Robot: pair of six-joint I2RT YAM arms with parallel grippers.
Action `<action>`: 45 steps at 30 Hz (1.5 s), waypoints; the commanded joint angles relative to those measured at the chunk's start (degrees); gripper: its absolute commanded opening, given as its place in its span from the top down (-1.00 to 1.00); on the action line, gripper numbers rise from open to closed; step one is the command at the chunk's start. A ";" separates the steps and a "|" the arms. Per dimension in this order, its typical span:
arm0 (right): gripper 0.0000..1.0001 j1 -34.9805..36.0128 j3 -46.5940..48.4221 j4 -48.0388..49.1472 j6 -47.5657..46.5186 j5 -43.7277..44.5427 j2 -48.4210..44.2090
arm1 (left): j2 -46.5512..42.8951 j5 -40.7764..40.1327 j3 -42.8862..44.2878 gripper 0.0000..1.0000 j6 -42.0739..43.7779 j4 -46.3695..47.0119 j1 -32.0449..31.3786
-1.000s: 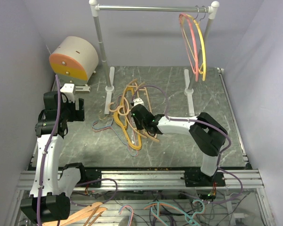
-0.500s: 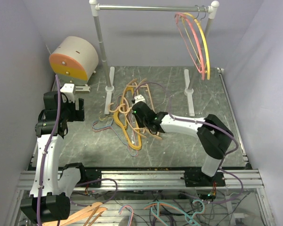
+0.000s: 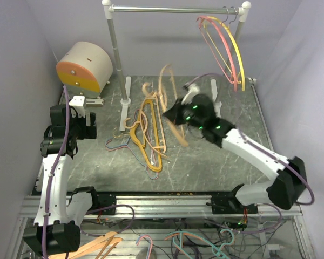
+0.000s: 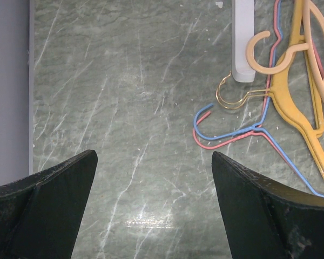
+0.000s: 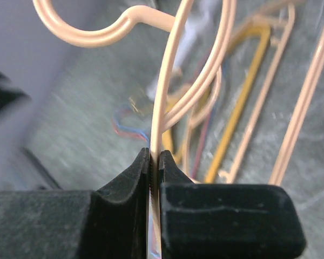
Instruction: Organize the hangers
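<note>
My right gripper [image 3: 175,115] is shut on a peach plastic hanger [image 3: 166,91] and holds it in the air above the pile, blurred by motion. In the right wrist view the peach hanger [image 5: 167,81] runs up from between my shut fingers [image 5: 154,162], its hook at the top. A pile of hangers [image 3: 146,135] lies on the table: thick yellow and peach ones, thin blue and red wire ones. Pink, orange and yellow hangers [image 3: 227,46] hang at the right end of the rail [image 3: 173,9]. My left gripper [image 3: 85,127] is open and empty; the left wrist view shows the wire hangers [image 4: 232,132] ahead to the right.
The rail's two posts stand on white feet [image 3: 124,116] at the back of the dark marble table [image 3: 216,167]. A round beige box with an orange face [image 3: 83,67] sits at the back left. More hangers lie below the table's near edge [image 3: 97,245].
My right gripper has lifted the peach hanger out of the pile and swung up and to the right toward the rail. The hung hangers swing a little. The left arm has not moved.
</note>
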 commanded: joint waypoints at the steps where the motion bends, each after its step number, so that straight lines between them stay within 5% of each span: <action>1: 1.00 -14.02 4.43 12.36 16.46 -20.01 -6.34 | -0.47 -0.69 -0.51 -0.99 -0.11 1.75 0.16; 6: 1.00 -26.39 8.18 28.59 38.40 -33.93 -1.29 | -0.48 -0.55 -0.53 -1.00 -0.16 1.75 0.25; 11: 1.00 -29.28 9.19 58.72 63.98 -41.03 10.12 | -0.49 -0.68 -0.36 -0.99 -0.16 1.66 0.19; 15: 1.00 -29.62 12.33 71.72 74.76 -40.70 16.88 | -0.47 -0.59 -0.30 -0.99 -0.12 1.55 0.16; 45: 1.00 -35.48 20.59 61.73 79.57 -34.70 19.50 | -0.22 0.05 -0.14 -0.95 0.11 1.40 -0.28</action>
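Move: From the right hand, which already holds the beige hanger off the table, the free stretch of rail left of the hung hangers is about 12 cm ahead, 14 to the right and some 48 above. The pink and yellow hangers hang around 10 cm ahead, 18 right and 33 up; the hanger pile lies 1 cm back, 4 left and 21 below. From the left hand, that stretch of rail is roughly 15 cm ahead, 44 right and 49 up. Right hand lifts its pinched beige hanger some 26 cm, forward-right towards the rail, rolling left-side-up about 75 degrees. ##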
